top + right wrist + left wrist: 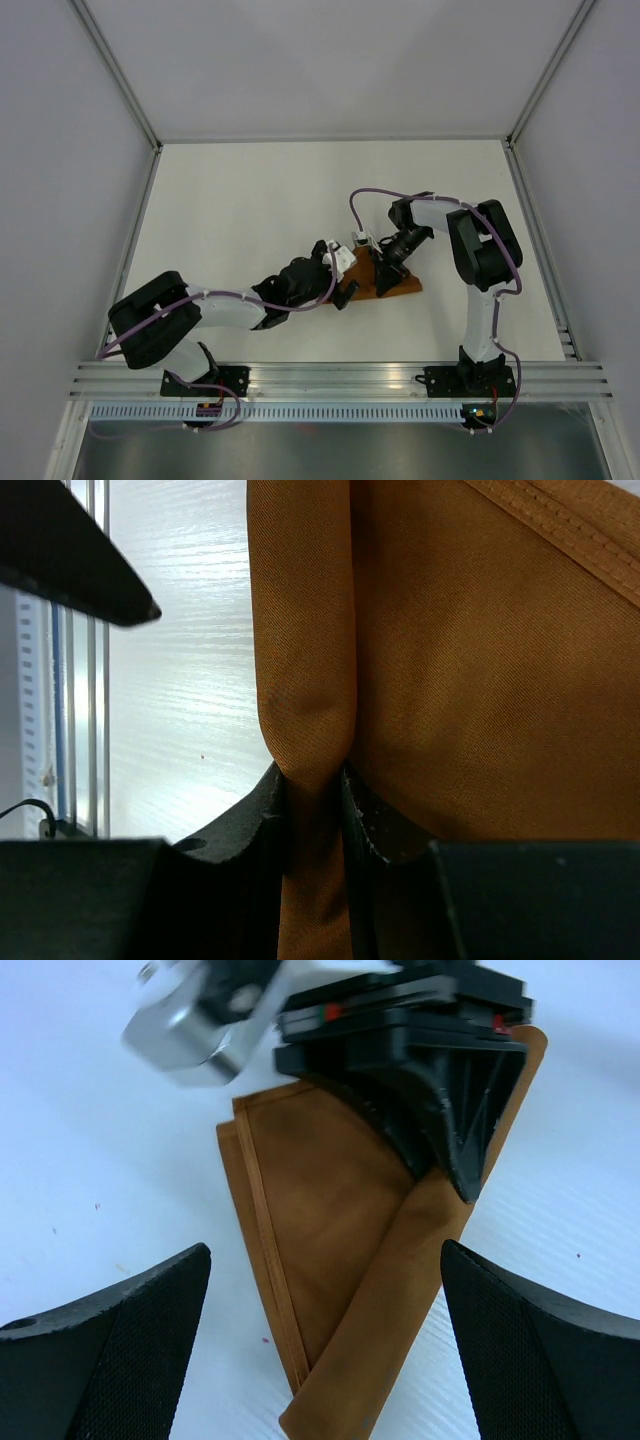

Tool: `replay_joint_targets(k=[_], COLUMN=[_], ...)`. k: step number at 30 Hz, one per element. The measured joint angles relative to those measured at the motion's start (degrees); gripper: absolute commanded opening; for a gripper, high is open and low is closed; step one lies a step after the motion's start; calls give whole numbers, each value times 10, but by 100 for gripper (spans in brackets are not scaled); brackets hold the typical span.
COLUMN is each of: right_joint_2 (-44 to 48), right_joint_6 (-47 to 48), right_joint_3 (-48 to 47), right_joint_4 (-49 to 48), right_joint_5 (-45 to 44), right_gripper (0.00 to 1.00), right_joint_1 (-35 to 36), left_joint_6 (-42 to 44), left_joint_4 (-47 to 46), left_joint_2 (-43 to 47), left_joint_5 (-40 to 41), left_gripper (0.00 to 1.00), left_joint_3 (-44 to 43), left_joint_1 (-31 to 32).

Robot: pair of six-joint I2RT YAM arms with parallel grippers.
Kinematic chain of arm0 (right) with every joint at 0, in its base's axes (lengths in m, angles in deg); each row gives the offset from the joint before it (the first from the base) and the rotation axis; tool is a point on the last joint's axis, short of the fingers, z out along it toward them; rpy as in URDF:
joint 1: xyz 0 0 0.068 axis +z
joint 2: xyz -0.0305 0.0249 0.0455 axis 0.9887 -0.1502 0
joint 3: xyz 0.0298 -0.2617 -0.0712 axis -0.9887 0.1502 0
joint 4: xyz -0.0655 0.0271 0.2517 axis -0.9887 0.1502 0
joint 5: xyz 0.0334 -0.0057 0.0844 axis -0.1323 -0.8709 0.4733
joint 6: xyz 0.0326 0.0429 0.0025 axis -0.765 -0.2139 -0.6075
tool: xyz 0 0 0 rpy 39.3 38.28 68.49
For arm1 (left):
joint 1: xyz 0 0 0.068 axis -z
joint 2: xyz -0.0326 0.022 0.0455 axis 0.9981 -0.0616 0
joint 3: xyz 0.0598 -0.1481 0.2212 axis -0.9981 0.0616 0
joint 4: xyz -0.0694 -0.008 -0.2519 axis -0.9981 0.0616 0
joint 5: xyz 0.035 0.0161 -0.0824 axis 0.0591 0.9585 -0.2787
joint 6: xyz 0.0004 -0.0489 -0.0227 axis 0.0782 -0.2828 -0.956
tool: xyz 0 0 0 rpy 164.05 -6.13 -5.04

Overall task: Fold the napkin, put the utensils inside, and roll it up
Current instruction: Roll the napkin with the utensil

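Observation:
The rust-orange napkin [402, 285] lies folded in a wedge on the white table, with one side rolled into a long tube. In the left wrist view the napkin [320, 1210] lies between my left gripper's [325, 1250] open jaws, which hover at its narrow end without touching it. My right gripper [312, 775] is shut on the rolled edge of the napkin [480, 660], pinching it between both fingers. From above, the left gripper [348, 282] and the right gripper [384, 266] face each other over the cloth. The knife is hidden.
The right gripper's black body [440, 1080] looms at the far end of the napkin in the left wrist view. A left finger [70, 560] shows at the upper left of the right wrist view. An aluminium rail [340, 375] runs along the near edge.

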Motion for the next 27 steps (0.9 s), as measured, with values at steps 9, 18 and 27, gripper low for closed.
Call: replay_joint_targets(k=[9,18,27], right_joint_2=[-20,-26,-26], right_joint_6=[-18,-27,-31], right_joint_3=[-9,-11,-11], right_joint_4=[36,46,46], right_joint_5=[3,4,5], right_gripper=[9,9,9], right_joint_1=[0,0,0], left_joint_6=[136,198,213], left_joint_4=[-17,3,31], left_joint_2=[-43,-104,-157], left_joint_5=[39,29,10], left_gripper=[99,96,63], left_joint_3=[-20,-52,-90], left_joint_1=[79,126,122])
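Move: The left hand, open and empty, goes for the rolled near edge of the napkin just left of the right gripper: some 4 cm back, 7 cm to its right and 7 cm below. The right gripper's pinch on that roll is about 3 cm back and 10 cm to the right, the napkin's flat part about 3 cm ahead and 7 cm to the right, both some 8 cm lower. From the right hand, the left hand's spot is about 3 cm to the left, level with it. The right gripper keeps its pinch on the roll, drawing it back about 1.5 cm towards the bases and tilting slightly before holding still. The left hand comes in wide open, right and back first, then mostly down, about 6 cm each way, wrist turning some 20 degrees clockwise and fingers dipping, to straddle the roll beside the right gripper, and starts to close. ##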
